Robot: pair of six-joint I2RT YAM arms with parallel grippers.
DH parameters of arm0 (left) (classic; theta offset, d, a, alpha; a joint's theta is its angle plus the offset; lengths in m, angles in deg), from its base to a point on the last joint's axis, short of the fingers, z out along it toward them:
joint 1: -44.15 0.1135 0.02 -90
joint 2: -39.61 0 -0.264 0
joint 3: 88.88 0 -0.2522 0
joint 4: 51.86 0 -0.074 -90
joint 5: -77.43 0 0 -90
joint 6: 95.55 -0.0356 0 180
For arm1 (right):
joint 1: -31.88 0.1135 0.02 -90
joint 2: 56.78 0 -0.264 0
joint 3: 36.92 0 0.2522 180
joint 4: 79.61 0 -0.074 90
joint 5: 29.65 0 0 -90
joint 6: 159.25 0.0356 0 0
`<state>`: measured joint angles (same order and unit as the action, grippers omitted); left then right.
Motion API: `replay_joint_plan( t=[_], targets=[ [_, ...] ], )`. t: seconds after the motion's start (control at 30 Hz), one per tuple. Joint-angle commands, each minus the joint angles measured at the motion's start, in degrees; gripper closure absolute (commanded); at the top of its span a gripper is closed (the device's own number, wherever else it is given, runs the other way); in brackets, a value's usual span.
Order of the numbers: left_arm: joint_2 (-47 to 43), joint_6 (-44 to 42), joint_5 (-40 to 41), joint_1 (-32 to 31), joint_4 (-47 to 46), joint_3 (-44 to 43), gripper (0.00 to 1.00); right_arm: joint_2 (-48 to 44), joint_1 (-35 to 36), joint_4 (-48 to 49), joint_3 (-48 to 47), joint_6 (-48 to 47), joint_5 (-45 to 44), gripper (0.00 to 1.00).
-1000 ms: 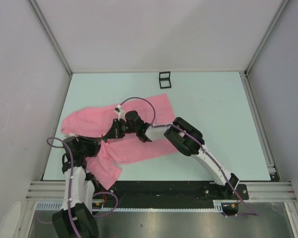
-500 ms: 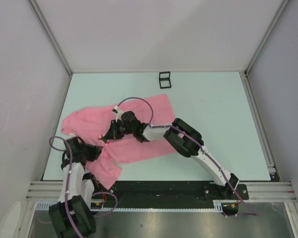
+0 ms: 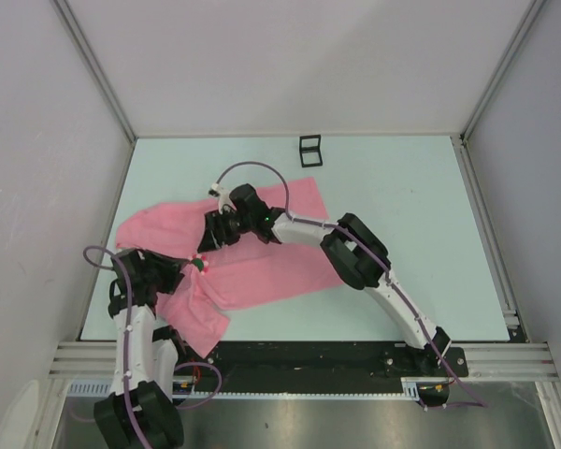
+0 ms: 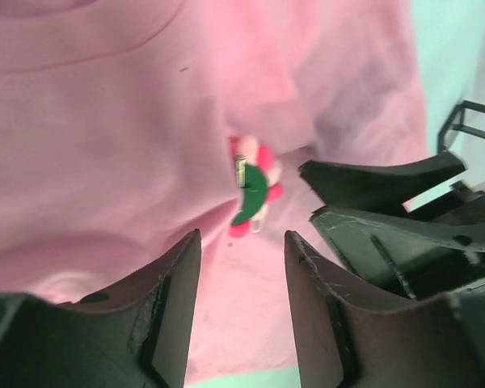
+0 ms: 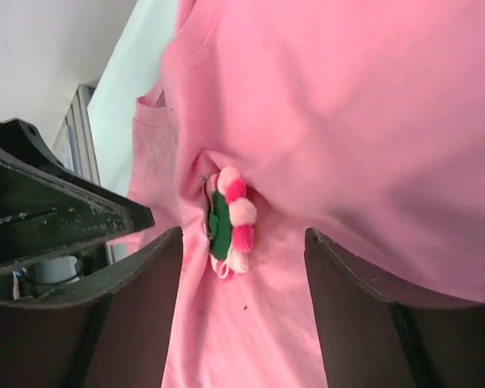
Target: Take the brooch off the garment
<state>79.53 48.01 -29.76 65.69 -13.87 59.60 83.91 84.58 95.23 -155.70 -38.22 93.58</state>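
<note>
The pink garment (image 3: pixel 262 253) lies spread over the table's middle and left. The brooch (image 3: pixel 199 265) stands on edge on it, pink pom petals and green back showing, with the cloth puckered around it. In the left wrist view the brooch (image 4: pixel 250 190) sits just beyond my left gripper (image 4: pixel 242 242), which is open with only fabric between its fingers. My right gripper (image 5: pixel 242 242) is open too, with the brooch (image 5: pixel 230 222) just ahead of its gap and touching neither finger. From above, the left gripper (image 3: pixel 179 272) and right gripper (image 3: pixel 208 247) face each other across the brooch.
A small black square frame box (image 3: pixel 310 150) stands at the table's far edge behind the garment. The right arm (image 3: pixel 355 253) stretches across the cloth from the right. The garment's rumpled end (image 3: pixel 201 323) hangs near the left arm's base.
The right gripper was shut at the brooch and has opened and drawn back slightly. The brooch now shows in the top view. The left gripper stayed part open.
</note>
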Motion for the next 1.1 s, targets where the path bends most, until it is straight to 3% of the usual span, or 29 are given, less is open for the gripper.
replay_joint_plan(
  t=[0.0,0.23,0.47,0.67,0.83,1.07],
  targets=[
    [2.43,-3.20,-2.23,0.52,-3.48,-3.60,0.51,1.69,-0.41,-13.15,-11.61,-9.57,3.23,0.34],
    [6.74,-3.11,-1.10,0.52,-8.49,-1.93,0.59,7.93,0.38,-16.42,-20.40,-11.42,7.46,0.45],
    [10.26,-2.67,-2.50,0.52,-12.45,-2.72,0.67,9.87,1.96,-18.79,-23.30,-14.15,5.35,0.46],
    [10.96,-1.97,0.14,0.52,-12.36,-4.12,0.66,12.33,2.31,-16.96,-24.71,-12.05,6.93,0.69],
    [14.30,-1.18,1.54,0.52,-13.24,-4.74,0.67,12.42,2.58,-15.11,-24.37,-10.72,6.32,0.74],
    [15.63,-0.83,4.53,0.52,-12.02,-3.87,0.74,10.49,2.40,-9.22,-19.27,-7.39,4.83,1.00]
  ],
)
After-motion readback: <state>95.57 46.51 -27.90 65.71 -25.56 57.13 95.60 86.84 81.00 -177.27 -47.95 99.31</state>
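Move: Only about 4 cm ahead of the open left fingers, some 2 cm right and 2 cm lower, the flower brooch stands on edge in the garment. From the open right hand it lies roughly 2 cm back, 3 cm left and 2 cm below. The garment fold with the brooch's pin sits about 2 cm to the left of the brooch and 1 cm nearer the base; the sleeve trails some 15 cm back from the brooch and 1 cm to its left. Lifting about 4 cm and slightly forward first, the right hand then comes back and down to just below its starting height, drifting left to the brooch and turning some 10 degrees counter-clockwise, and its fingers shut on the brooch's edge. The left hand eases some 3 cm forward and a little left, lastly sinking, to the fold beside the pin, its fingers half closing but still apart. ##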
